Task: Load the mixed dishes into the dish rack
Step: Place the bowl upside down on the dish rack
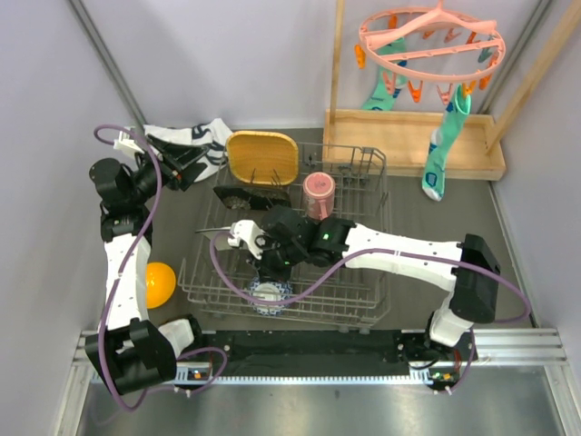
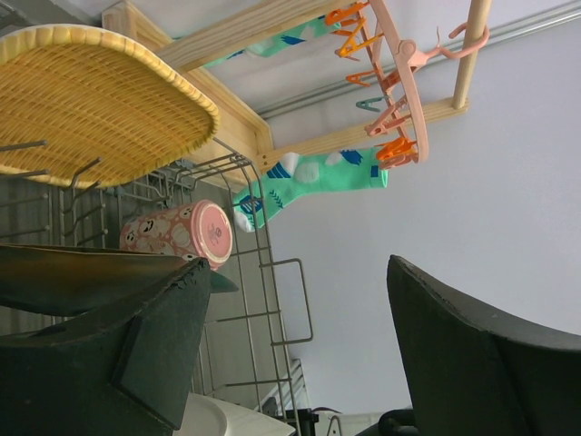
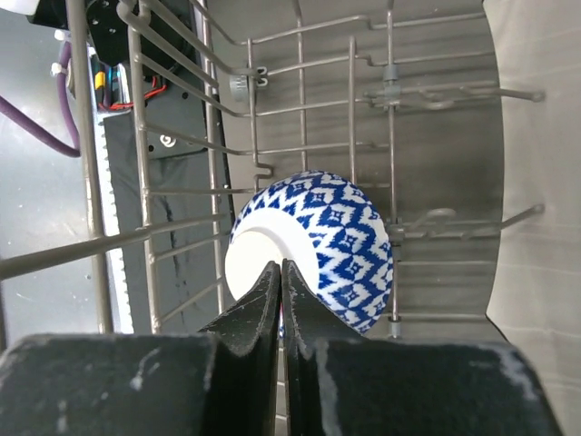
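Observation:
The dish rack (image 1: 368, 272) stands mid-table. Its back rows hold the yellow plate (image 1: 262, 156), the black floral plate (image 1: 247, 194) and the pink cup (image 1: 319, 193). The blue-white bowl (image 1: 270, 296) lies on its side near the rack's front. My right gripper (image 1: 273, 272) hangs just over it, shut with nothing between its fingers. In the right wrist view the closed tips (image 3: 280, 266) overlap the bowl (image 3: 340, 241). The orange bowl (image 1: 160, 282) sits on the table left of the rack. My left gripper (image 1: 188, 164) is open and empty at the rack's back left corner. Its wrist view shows the yellow plate (image 2: 91, 100) and pink cup (image 2: 182, 234).
A white printed cloth (image 1: 198, 136) lies behind the left gripper. The wooden tray (image 1: 413, 150) stands at the back right. The pink peg hanger (image 1: 431, 41) hangs over it with teal socks (image 1: 440, 154). Walls close in on both sides.

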You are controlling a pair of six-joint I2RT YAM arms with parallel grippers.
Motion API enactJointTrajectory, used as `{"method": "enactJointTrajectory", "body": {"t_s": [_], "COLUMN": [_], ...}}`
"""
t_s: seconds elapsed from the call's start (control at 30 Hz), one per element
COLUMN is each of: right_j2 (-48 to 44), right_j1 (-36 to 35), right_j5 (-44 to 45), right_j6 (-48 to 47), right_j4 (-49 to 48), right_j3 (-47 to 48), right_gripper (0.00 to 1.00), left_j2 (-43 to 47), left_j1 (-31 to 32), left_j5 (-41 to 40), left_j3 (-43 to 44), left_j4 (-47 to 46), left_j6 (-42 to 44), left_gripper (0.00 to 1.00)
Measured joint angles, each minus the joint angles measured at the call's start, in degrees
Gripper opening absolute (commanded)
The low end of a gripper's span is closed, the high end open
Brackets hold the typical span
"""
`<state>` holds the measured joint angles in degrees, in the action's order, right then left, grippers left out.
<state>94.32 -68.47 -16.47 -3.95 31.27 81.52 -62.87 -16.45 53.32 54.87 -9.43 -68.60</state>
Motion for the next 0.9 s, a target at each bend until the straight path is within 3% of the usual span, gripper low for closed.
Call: {"method": "enactJointTrajectory", "body": {"t_s": [0.27, 0.37, 0.4, 0.43, 0.6, 0.9], "right_j2": [0.7, 0.7, 0.7, 0.7, 0.7, -1.7], "right_j1": [0.0, 0.0, 0.0, 0.0, 0.4, 1.7], "right_j5": [-0.2, 0.7, 1.2, 1.8, 3.6, 5.5], "right_j6": [0.1, 0.5, 0.7, 0.9, 1.8, 3.0], "right_j4": [-0.3, -0.5, -0.5, -0.5, -1.1, -1.0], "right_j3": [-0.1, -0.1, -0.1, -0.1, -0.1, 0.0], "right_gripper": [0.00, 0.09, 0.20, 0.23, 0.35, 0.46], "left_j2": [0.0, 0.0, 0.0, 0.0, 0.0, 0.0], "left_j1": [0.0, 0.0, 0.0, 0.0, -0.2, -1.1], "left_j5": [0.0, 0.0, 0.0, 0.0, 0.0, -0.3], "left_j3": [-0.3, -0.3, -0.3, -0.3, -0.3, -0.3], "left_j4": [0.0, 0.0, 0.0, 0.0, 0.0, 0.9], "left_j6": [0.0, 0.0, 0.0, 0.0, 0.0, 0.5], "left_gripper": [0.82, 0.82, 0.82, 0.82, 0.82, 0.82]}}
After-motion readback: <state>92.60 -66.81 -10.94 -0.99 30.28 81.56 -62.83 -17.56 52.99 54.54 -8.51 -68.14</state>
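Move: The bowl lies upside down in the dish rack, about 4 cm back of my shut right fingers, 1 cm to their left and some 7 cm lower. From that hand the white board stands roughly 9 cm ahead and 8 cm left, a little lower. The pink mug is about 21 cm ahead and 11 cm right. From my idle left hand the bowl is some 25 cm back, 14 cm right and 25 cm down. My right hand, already off the bowl and with its fingers shut, first sinks a mere half centimetre and lingers. Then I slide it forward about 3 cm, away from the bowl and towards the white board, spreading the fingers to a little under half open and turning the hand slightly clockwise. Only at the end do I start lifting, by nearly 2 cm. ##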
